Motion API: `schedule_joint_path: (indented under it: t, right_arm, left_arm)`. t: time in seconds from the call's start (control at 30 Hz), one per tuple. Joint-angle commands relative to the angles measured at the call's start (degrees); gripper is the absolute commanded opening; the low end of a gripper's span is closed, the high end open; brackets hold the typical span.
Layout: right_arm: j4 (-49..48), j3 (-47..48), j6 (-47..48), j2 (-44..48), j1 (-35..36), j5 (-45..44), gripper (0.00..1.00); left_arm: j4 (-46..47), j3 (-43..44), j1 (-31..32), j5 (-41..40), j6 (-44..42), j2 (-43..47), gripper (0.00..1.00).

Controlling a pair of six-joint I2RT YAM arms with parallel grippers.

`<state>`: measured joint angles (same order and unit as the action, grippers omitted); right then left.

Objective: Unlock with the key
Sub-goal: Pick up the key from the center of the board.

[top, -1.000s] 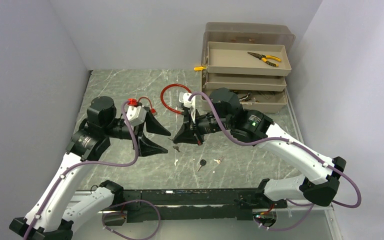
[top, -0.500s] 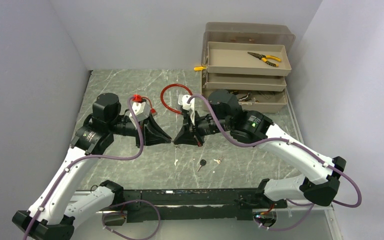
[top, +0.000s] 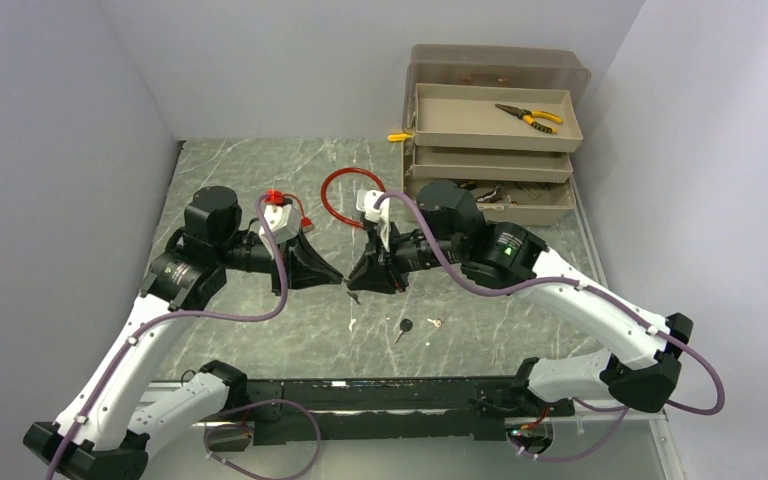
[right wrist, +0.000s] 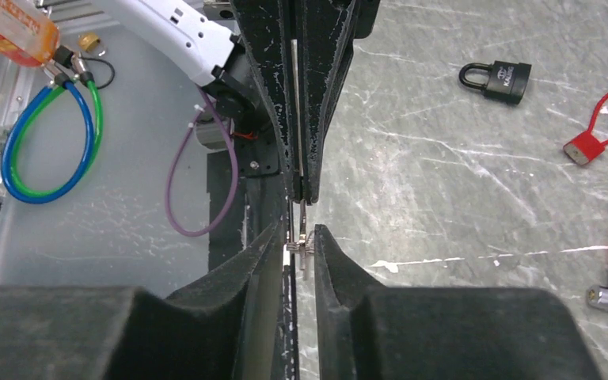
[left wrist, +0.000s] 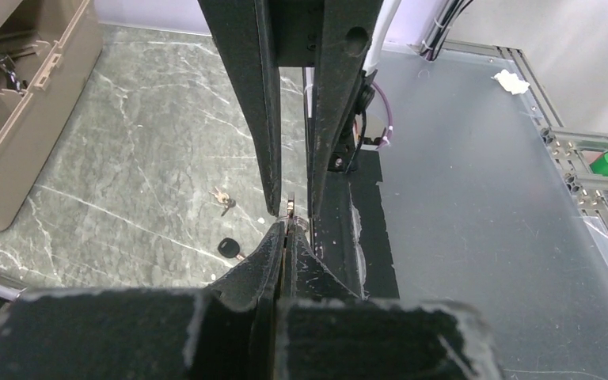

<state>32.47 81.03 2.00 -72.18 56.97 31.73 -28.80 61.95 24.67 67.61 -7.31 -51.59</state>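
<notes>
A small metal key [right wrist: 303,237] hangs in the air between the two grippers, which meet tip to tip over the table's middle. My left gripper [top: 337,276] [left wrist: 288,228] is shut on the key, with its fingers [right wrist: 301,158] pressed together. My right gripper [top: 353,281] [right wrist: 302,241] is slightly open; its fingers stand on either side of the key's ring end with a narrow gap. A black padlock [right wrist: 499,79] lies flat on the table in the right wrist view; the top view does not show it.
A black-headed key [top: 405,326] and a small key bunch [top: 437,321] lie on the marble just in front of the grippers. A red cable loop [top: 345,195] and a red lock [top: 276,197] lie behind them. A tiered toolbox [top: 495,150] with pliers [top: 528,117] stands at the back right.
My left gripper shut on the key. The right gripper's jaws have parted a little.
</notes>
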Motion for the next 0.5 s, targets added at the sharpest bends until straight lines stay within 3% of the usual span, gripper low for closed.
schedule_joint_path:
  t: [0.0,0.33,0.47]
  right_arm:
    - [-3.6,-0.3,0.5,3.0,0.4,-0.7,0.29]
    - [-9.1,-5.1,-0.6,5.3,0.4,0.2,0.73]
    - [-11.2,-5.8,-0.8,5.0,0.2,-0.7,0.78]
  left_arm:
    - [-0.1,2.4,-0.1,-0.2,-1.6,1.0,0.0]
    - [1.1,3.1,-0.1,-0.3,-0.6,1.5,0.0]
    - [1.4,3.2,-0.1,0.0,0.1,1.6,0.0]
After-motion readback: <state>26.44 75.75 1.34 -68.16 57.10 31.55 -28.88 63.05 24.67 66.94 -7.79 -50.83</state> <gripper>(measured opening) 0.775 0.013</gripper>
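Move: The left fingers already pinch the key; its ring and the rest of the bunch hang some 2 cm to the right of the left hand, about 1 cm lower and 1 cm back. From the right hand, whose slightly parted fingers straddle it, the key is about 1 cm left, 1 cm down and 1 cm back. On the table some 32 cm below the right hand, the black-headed key lies about 10 cm forward and 9 cm right, the small keys about 12 cm forward and 16 cm right. Opening outward on either side of the key, the right fingers go from slightly parted to about three-quarters wide, while that hand shifts only about 1 cm up and slightly right and back, its wrist tilting barely 5 degrees. The left hand keeps its fingers shut on the key and rises about 1 cm in its last part, otherwise staying in place. ##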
